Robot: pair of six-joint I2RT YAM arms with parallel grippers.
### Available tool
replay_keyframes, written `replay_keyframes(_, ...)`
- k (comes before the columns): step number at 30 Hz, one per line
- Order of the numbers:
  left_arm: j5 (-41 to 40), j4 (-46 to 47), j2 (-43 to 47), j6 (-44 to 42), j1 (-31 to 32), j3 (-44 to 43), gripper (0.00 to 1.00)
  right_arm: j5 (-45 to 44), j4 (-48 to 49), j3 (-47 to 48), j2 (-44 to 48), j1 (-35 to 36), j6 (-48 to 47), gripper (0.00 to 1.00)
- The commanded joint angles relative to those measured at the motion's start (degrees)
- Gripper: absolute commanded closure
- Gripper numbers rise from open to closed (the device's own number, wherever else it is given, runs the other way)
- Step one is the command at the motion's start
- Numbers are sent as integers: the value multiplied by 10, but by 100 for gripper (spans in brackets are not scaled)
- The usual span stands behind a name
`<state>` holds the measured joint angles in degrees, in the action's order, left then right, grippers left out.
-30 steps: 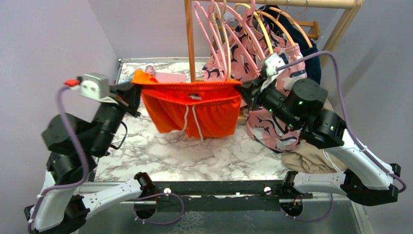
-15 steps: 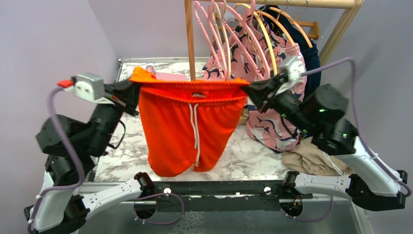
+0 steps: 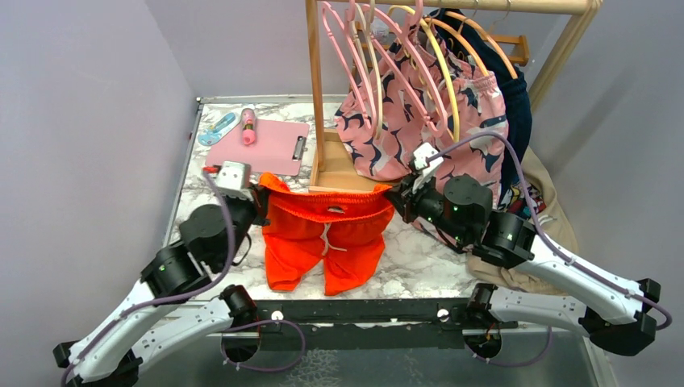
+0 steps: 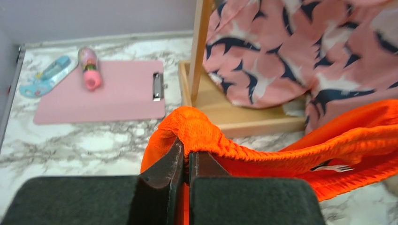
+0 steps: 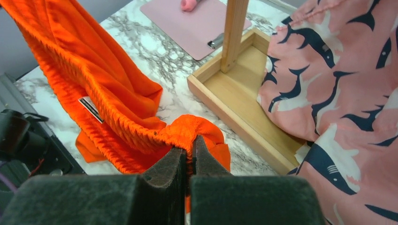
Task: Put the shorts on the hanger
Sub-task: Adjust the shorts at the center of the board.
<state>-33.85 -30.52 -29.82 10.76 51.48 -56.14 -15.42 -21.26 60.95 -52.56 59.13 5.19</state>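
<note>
The orange-red shorts [image 3: 323,238] hang stretched by the waistband between my two grippers, well above the marble table, legs draped toward the near edge. My left gripper [image 3: 262,193] is shut on the waistband's left end [image 4: 199,129]. My right gripper [image 3: 393,195] is shut on the right end [image 5: 192,133]. The white drawstring [image 3: 323,235] dangles at the middle. The pale-yellow hanger [image 3: 445,76] hangs on the wooden rail at the back, among pink hangers, well above and behind the shorts.
A wooden rack post [image 3: 314,81] stands on a box base [image 3: 335,165] just behind the shorts. Pink shark-pattern shorts [image 3: 403,121] hang on the rack. A pink clipboard [image 3: 270,145] and pink bottle [image 3: 248,126] lie at back left. A beige garment [image 3: 548,234] lies right.
Both arms have come down but are still well above the table, carrying the shorts down with them. The legs still hang above the table.
</note>
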Motion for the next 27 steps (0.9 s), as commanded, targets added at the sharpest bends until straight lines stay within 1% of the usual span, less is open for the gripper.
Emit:
replay_keyframes(1, -54, -7, -33, 50, -2, 37, 100, -68, 55, -29, 4, -4, 42, 99)
replay_keyframes(6, -60, -9, -50, 90, -2, 75, 100, -77, 69, -82, 13, -3, 65, 99)
replay_keyframes(9, -71, -11, -48, 112, -2, 125, 100, -62, 63, -115, 11, -3, 96, 99)
replay_keyframes(12, -58, -15, -39, 149, -2, 175, 100, -51, 70, -148, 14, -3, 118, 99)
replay_keyframes(15, -55, -17, -23, 163, -2, 168, 100, -39, 68, -150, 20, -3, 119, 99)
replay_keyframes(16, -54, -20, -19, 161, -2, 144, 100, -19, 57, -133, 24, -3, 111, 99)
replay_keyframes(17, -48, -22, -16, 149, -2, 109, 100, 21, 46, -106, 30, -3, 93, 99)
replay_keyframes(20, -17, -9, -25, 65, -2, -60, 100, 136, 12, 13, 52, -4, 16, 99)
replay_keyframes(21, 6, 3, -33, 35, -2, -122, 100, 161, 4, 57, 59, -3, -5, 99)
replay_keyframes(23, 79, 32, -51, -21, -2, -246, 100, 221, -19, 165, 61, -4, -43, 99)
replay_keyframes(25, 158, 63, -63, -53, -2, -335, 100, 277, -44, 259, 53, -4, -65, 99)
replay_keyframes(27, 206, 87, -68, -70, -2, -387, 100, 303, -54, 309, 47, -4, -73, 99)
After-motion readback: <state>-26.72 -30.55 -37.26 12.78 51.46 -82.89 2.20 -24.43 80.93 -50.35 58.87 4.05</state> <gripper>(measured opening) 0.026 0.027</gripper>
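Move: The left gripper holds the orange shorts by the left end of the waistband and the right gripper by the other, about 26 cm apart, the cloth's middle some 12 cm below and midway between them. The open marble board lies straight beneath it, roughly 35 cm under the left hand and 32 cm under the right. The rack tray's near-left corner is about 15 cm ahead of the left hand and 8 cm to its right, the clipboard 30 cm ahead and 9 cm to its left, both at board height. Shake the orange shorts out: keep both grippers shut on the waistband ends, dip the left about 15 cm and the right some 10 cm towards the board, fingertips tipping down, then whip both straight up, ending roughly 16 cm above where they began. Draw back a little on the upstroke, the right hand more, and swing the fingertips upward, rolling the wrists. ##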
